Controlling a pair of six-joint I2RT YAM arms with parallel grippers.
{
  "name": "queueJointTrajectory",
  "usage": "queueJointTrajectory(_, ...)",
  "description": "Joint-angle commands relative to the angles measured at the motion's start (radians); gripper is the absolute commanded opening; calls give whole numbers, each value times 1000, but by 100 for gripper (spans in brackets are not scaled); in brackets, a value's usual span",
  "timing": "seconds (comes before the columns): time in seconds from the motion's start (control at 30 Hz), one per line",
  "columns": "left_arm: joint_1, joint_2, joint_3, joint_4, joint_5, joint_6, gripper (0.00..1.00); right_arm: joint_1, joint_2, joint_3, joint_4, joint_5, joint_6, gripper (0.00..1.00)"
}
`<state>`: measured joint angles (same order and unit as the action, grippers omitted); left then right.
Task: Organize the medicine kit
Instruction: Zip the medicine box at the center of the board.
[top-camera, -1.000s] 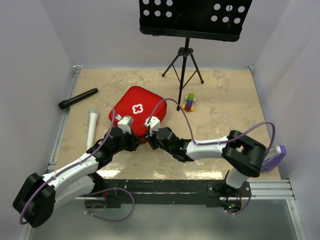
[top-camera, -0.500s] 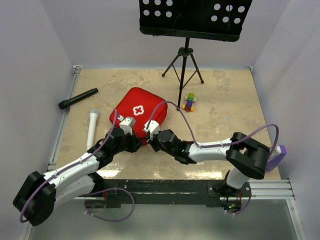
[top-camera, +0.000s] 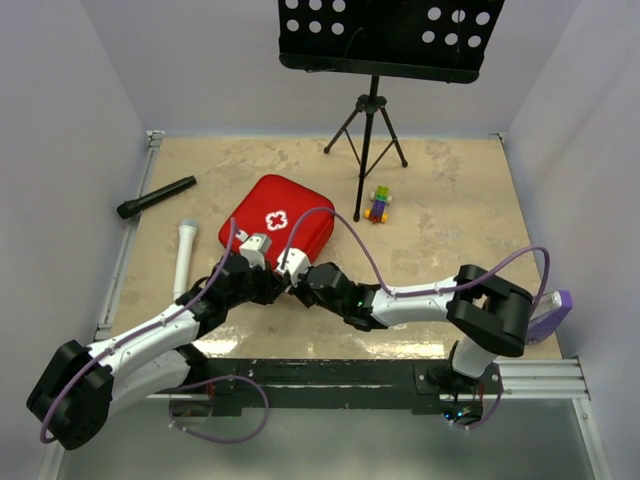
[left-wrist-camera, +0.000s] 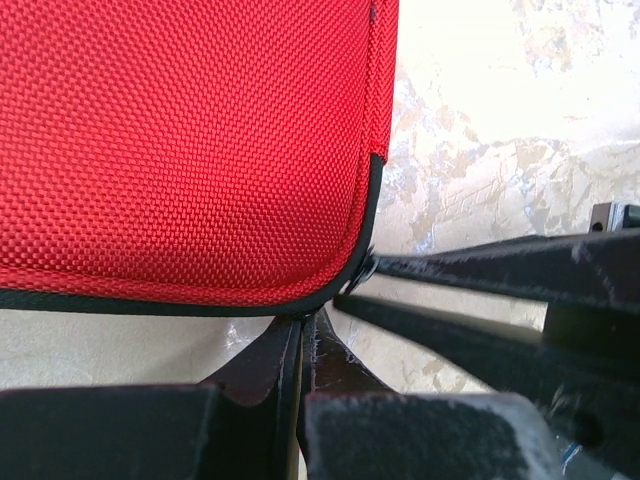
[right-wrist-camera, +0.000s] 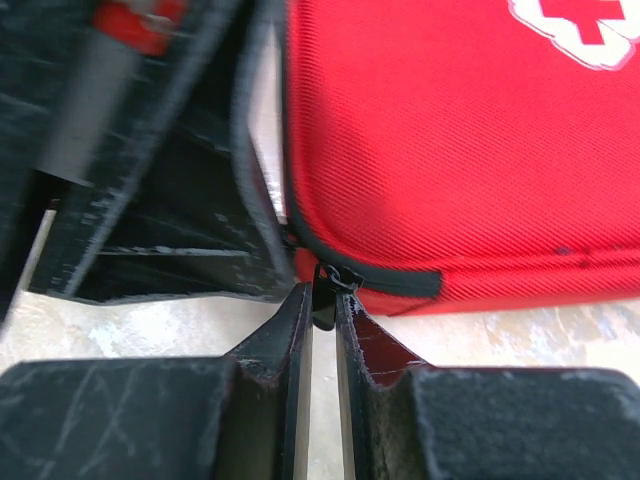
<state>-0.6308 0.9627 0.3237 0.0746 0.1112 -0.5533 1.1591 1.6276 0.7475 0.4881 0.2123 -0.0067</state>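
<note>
The medicine kit (top-camera: 278, 222) is a red fabric case with a white cross, lying flat with its lid down. Its contents are hidden. My right gripper (right-wrist-camera: 323, 300) is shut on the black zipper pull (right-wrist-camera: 325, 297) at the kit's near corner (right-wrist-camera: 400, 275). My left gripper (left-wrist-camera: 302, 322) is shut, its tips touching the black edge trim (left-wrist-camera: 200, 306) of the same corner, with nothing visible between them. In the top view both grippers meet at the kit's near edge, the left gripper (top-camera: 268, 287) just left of the right gripper (top-camera: 297, 283).
A black flashlight (top-camera: 157, 197) lies at the far left, with a white cylinder (top-camera: 185, 255) nearer. A small toy of coloured blocks (top-camera: 378, 204) sits by the music stand's tripod (top-camera: 368, 135). A purple object (top-camera: 548, 315) rests at the right edge.
My right gripper has turned and moved a little toward the table's near edge with the zipper pull. The left arm has barely moved.
</note>
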Motion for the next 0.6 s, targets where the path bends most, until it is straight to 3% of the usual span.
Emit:
queueJointTrajectory(0.0, -9, -1, 14, 40, -7, 16, 0, 73, 32, 104, 69, -209, -41, 0)
queueJointTrajectory(0.23, -17, -1, 12, 45, -2, 16, 0, 100, 97, 168, 35, -283, -68, 0)
queueJointTrajectory(0.37, -15, -22, 28, -10, -39, 18, 0, 100, 81, 153, 29, -183, -15, 0)
queueJointTrajectory(0.4, -15, -31, 35, -34, -57, 16, 2, 100, 68, 145, 20, -159, -1, 14)
queueJointTrajectory(0.47, -15, -51, 58, -73, -73, 13, 20, 100, 31, 127, -5, -104, 56, 34)
queueJointTrajectory(0.57, -14, -80, 104, -179, -107, 10, 42, 100, -35, 101, -55, -24, 108, 51)
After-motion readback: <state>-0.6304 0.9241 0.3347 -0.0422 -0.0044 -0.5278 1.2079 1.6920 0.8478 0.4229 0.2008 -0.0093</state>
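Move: The right hand already pinches the zip pull at the red box's near corner; the pull is right at its fingertips, and the box's middle is some 15 cm ahead and 3 cm left. The left fingers are shut on a small dark tab at the same edge, with the zip pull about 2 cm to their right. From the left hand, the white tube lies roughly 24 cm left, 7 cm ahead and 5 cm lower. The right hand draws the zip pull about 2.5 cm left, the left hand shifting likewise, then both open. ##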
